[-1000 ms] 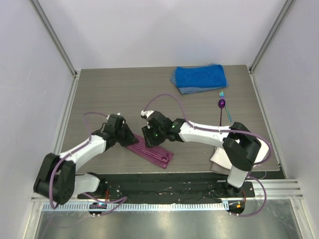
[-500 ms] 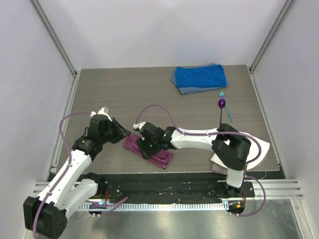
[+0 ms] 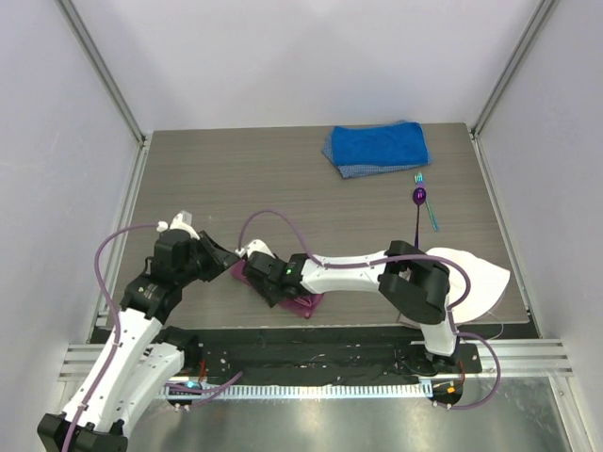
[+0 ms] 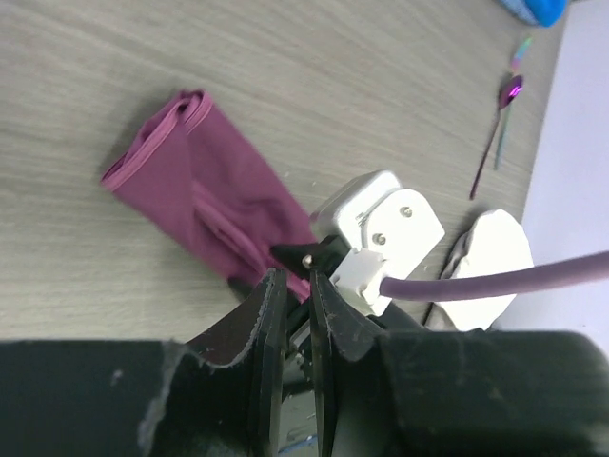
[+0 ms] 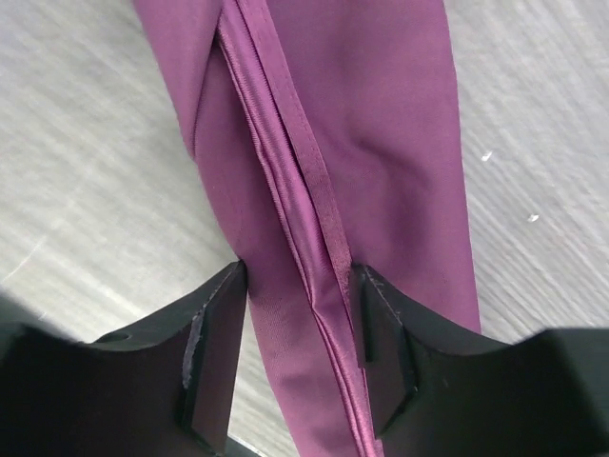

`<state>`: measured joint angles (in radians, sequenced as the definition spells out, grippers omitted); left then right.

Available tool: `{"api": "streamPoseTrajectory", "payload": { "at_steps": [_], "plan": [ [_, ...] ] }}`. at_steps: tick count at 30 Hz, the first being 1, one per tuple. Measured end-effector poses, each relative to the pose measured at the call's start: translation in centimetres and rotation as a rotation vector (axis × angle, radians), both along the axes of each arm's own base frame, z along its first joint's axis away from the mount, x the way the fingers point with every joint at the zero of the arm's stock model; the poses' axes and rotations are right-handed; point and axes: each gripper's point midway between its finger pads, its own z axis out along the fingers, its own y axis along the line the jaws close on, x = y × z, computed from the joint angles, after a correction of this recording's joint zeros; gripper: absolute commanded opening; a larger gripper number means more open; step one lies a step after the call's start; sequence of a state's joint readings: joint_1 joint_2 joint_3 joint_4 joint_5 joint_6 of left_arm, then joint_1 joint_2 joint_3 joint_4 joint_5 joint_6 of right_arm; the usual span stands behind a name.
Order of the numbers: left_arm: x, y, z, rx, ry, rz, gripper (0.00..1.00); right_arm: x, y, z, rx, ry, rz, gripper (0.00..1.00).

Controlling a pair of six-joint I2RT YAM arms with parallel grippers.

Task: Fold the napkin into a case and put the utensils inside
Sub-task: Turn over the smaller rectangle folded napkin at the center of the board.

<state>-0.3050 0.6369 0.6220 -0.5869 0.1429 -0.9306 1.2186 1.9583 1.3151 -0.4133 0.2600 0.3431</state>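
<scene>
The magenta napkin (image 3: pixel 303 303) lies folded into a narrow strip, the case, near the table's front edge. My right gripper (image 5: pixel 302 278) hovers low over it, open, its fingers straddling the strip's hemmed fold (image 5: pixel 285 181). In the top view, that gripper (image 3: pixel 266 282) covers the strip's middle. My left gripper (image 4: pixel 297 278) sits just left of the napkin (image 4: pixel 209 205), jaws a narrow gap apart with nothing between them. The purple spoon (image 3: pixel 418 198) and teal fork (image 3: pixel 429 215) lie side by side at the far right, clear of both grippers.
A thick blue towel (image 3: pixel 377 148) lies at the back right. A white cloth (image 3: pixel 476 281) rests at the right front beside the right arm's base. The right arm's purple cable (image 4: pixel 495 276) crosses close in front of the left wrist.
The left arm has drawn back leftward off the napkin, its jaws parting slightly. The right gripper came down over the strip and opened wider. More of the white cloth shows.
</scene>
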Motion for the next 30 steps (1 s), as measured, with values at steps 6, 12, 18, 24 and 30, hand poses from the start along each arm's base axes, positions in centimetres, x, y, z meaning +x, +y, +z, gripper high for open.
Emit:
{"api": "streamPoseTrajectory", "payload": {
  "at_steps": [6,12,18,24,30],
  "plan": [
    [-1.0,0.4,-0.8,0.014,0.035,0.007,0.21,0.8,0.0,0.0,-0.076,-0.105,-0.036,0.31],
    [-1.4,0.5,-0.6,0.008,0.029,0.005,0.22,0.9,-0.8,0.1,-0.118,-0.143,-0.058,0.13],
    [-1.7,0.7,-0.4,0.012,0.024,0.012,0.23,0.7,-0.1,0.7,-0.102,-0.126,-0.048,0.01],
    [-2.1,1.1,-0.6,0.032,0.046,0.018,0.23,0.4,1.3,1.8,-0.031,-0.058,-0.042,0.01],
    [-2.5,1.6,1.6,0.048,0.016,0.021,0.23,-0.1,2.5,3.8,0.099,0.066,-0.062,0.01]
  ]
}}
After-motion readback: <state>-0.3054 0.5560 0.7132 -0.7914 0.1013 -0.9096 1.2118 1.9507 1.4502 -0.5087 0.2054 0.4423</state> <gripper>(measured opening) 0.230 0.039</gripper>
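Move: The folded napkin lies on the board under the right hand, running from forward-left to back-right, its middle only about 1 cm ahead and 1 cm below, the open fingers already astride its layered edge. The board's front edge is some 8 cm straight back from the right hand, about 2 cm below. From the raised left hand the napkin's middle is roughly 8 cm right, 2 cm back and 16 cm down. The napkin's layered edge gets pinched as the right fingers, reaching forward about 1 cm, close from half open to nearly shut. Still pinching, the right hand then draws up about 4 cm and left about 3 cm, the wrist rocking some 15 degrees. The empty left hand backs off about 3 cm, back and slightly left. ##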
